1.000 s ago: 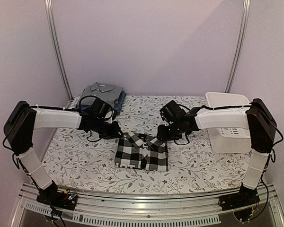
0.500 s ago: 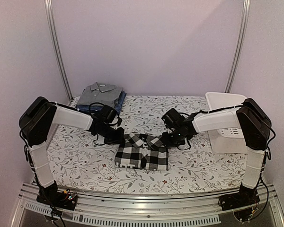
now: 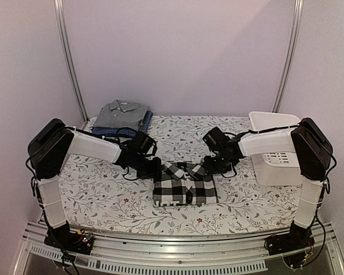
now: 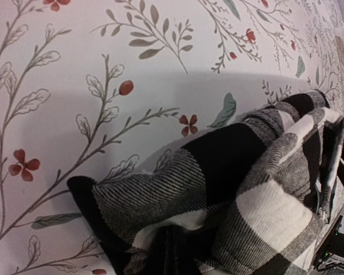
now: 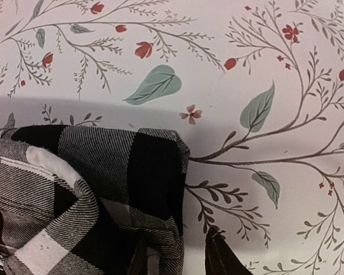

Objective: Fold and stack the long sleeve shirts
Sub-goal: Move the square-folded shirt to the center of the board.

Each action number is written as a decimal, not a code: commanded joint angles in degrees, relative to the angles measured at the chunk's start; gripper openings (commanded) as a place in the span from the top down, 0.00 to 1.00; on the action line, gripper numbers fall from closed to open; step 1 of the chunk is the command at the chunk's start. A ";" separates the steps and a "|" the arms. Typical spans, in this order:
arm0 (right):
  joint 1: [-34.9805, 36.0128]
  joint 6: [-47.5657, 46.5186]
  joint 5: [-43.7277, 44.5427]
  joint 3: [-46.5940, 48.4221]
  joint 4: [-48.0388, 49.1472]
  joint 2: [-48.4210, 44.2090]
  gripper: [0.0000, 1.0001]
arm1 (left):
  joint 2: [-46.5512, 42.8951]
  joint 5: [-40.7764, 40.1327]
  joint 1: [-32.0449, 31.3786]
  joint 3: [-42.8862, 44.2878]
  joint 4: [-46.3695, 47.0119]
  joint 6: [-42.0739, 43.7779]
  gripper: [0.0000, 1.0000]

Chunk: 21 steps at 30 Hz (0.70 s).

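The black-and-white checked shirt (image 3: 184,184) lies folded on the flowered tablecloth (image 3: 103,189), collar to the rear. My left gripper (image 3: 151,167) sits at its back left corner, shut on a bunched fold of the checked shirt (image 4: 235,172); the dark jaws (image 4: 175,258) are nearly buried in cloth. At the back right corner my right gripper (image 3: 210,165) stands open. One of its fingers is over the checked shirt's edge (image 5: 155,172) and the other finger (image 5: 221,258) rests on the bare cloth. The grey shirt (image 3: 121,111) lies folded on the blue shirt (image 3: 144,121) at the back left.
A white plastic basket (image 3: 273,150) stands at the right edge, just behind the right forearm. Metal frame posts (image 3: 69,63) rise at both back corners. The table's near edge is a metal rail (image 3: 172,252).
The checked shirt has slid to the right, with both grippers moving right along it. The left gripper has shut on its corner; the right jaws narrowed, then spread again.
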 commanded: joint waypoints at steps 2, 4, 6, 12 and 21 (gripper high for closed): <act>0.22 -0.08 5.37 2.64 -5.76 -5.92 0.54 | 0.74 -2.88 -0.19 3.27 -0.78 0.02 0.95; 1.29 0.42 6.18 3.24 -7.31 -8.42 0.47 | 0.34 -3.16 0.39 4.03 -1.82 0.97 0.91; 3.28 0.84 6.76 4.52 -8.54 -9.81 0.43 | -0.51 -3.90 0.78 4.62 -2.68 1.96 0.85; 12.12 3.44 5.46 8.60 -9.94 -8.91 0.34 | -4.95 -5.32 4.38 4.57 -4.87 3.94 0.64; 18.53 6.42 4.75 14.14 -10.47 3.11 0.23 | -11.27 -5.24 12.05 0.17 -6.10 6.86 0.60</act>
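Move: The black-and-white checked shirt lies between the hands, which both still rest by its far corners. Its middle is about 9 cm to the left of the right hand and 6 cm back, barely lower; from the left hand it is some 10 cm to the right and 5 cm back. The white basket stands roughly 23 cm to the right of the right hand and 6 cm ahead. The stack of folded shirts lies about 27 cm ahead of the left hand and 17 cm to its left. Open the right gripper further off the checked shirt's right edge and lift about 10 cm, then swing left and back over the shirt, some 12 cm to the left in all, sinking slightly at the end above its left half while turning a little counter-clockwise. Meanwhile open the left gripper and bring it clear of the far left corner, up, left and forward by about 6 cm each. ##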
